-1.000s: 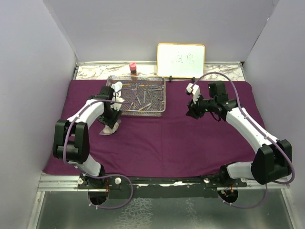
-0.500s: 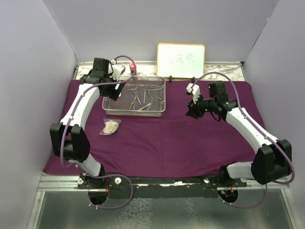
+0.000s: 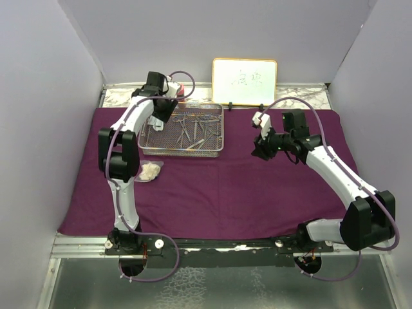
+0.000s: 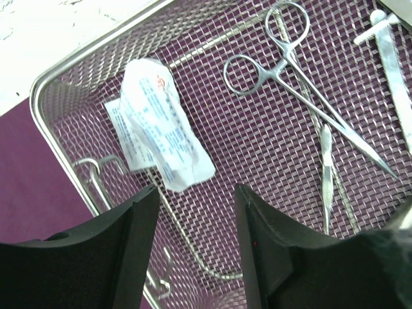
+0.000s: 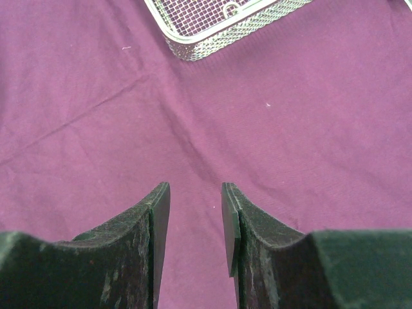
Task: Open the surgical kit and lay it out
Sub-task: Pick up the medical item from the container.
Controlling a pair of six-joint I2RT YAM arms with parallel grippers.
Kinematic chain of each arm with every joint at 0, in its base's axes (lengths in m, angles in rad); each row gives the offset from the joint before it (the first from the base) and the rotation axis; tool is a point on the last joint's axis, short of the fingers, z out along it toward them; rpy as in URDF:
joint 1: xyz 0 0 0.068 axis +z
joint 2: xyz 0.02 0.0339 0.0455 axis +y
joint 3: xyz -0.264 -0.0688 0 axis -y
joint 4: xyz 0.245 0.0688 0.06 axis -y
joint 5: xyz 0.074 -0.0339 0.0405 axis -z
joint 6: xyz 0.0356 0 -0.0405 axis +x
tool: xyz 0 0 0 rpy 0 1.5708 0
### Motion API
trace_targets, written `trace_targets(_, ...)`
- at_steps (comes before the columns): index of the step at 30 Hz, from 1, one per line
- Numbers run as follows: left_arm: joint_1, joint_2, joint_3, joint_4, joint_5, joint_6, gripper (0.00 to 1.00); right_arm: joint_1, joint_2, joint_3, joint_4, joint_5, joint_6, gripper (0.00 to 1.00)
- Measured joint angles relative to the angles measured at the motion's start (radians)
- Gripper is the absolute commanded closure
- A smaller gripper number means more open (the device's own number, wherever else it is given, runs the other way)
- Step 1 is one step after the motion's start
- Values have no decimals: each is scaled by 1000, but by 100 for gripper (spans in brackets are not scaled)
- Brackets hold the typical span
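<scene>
The surgical kit lies spread open. Its purple cloth wrap (image 3: 225,193) covers the table, and the wire-mesh tray (image 3: 183,152) stands at the back. Steel forceps (image 4: 283,71) and a white packet (image 4: 161,122) lie in the tray (image 4: 96,48). A gauze packet (image 3: 150,171) rests on the cloth in front of the tray's left end. My left gripper (image 3: 162,114) (image 4: 196,193) hovers open over the tray's left end, just short of the white packet, holding nothing. My right gripper (image 3: 261,152) (image 5: 195,187) hangs open above bare cloth to the right of the tray (image 5: 212,35).
A framed whiteboard (image 3: 244,82) leans on the back wall. A pink-capped bottle (image 3: 185,90) stands behind the tray, beside my left wrist. Grey walls close in on both sides. More slim steel instruments (image 4: 328,161) lie across the tray's middle.
My left gripper let go of the gauze packet on the cloth, then swung up and back to the tray's left end. The right arm has not moved.
</scene>
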Motion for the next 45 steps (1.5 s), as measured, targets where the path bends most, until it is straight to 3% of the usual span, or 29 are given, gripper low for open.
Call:
trace_targets(7,-1,115,73,21,-72,-2,50,0,0,0,0,0,0,61)
trace_targets(19,5,225,119,43,-120,2,62,0,0,0,0,0,0,61)
trace_targets(27,10,238,119,45,-119,-3,85,0,0,0,0,0,0,61)
trace_targets(35,13,235,113,59,-119,-7,100,0,0,0,0,0,0,61)
trace_targets(45,13,175,74,54,-95,-11,100,0,0,0,0,0,0,61)
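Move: The medical item, a white paper packet, lies in the tray about 6 cm ahead of the left gripper, 3 cm to its left and 8 cm below. From this gripper the scissors are some 3 cm ahead and 7 cm right, the scalpel about 3 cm back and 5 cm right, and the gauze bag 21 cm back and 5 cm left, all roughly 8 cm below. From the right gripper the packet is some 23 cm ahead, 34 cm left and 12 cm below. Bring the left gripper down about 7 cm into the tray, easing some 4 cm forward and 2 cm left with only a slight turn of the wrist, to the packet's near end. Close the half-open fingers fully to pinch that end, then start up and slightly back, about 2 cm, keeping the pinch. ##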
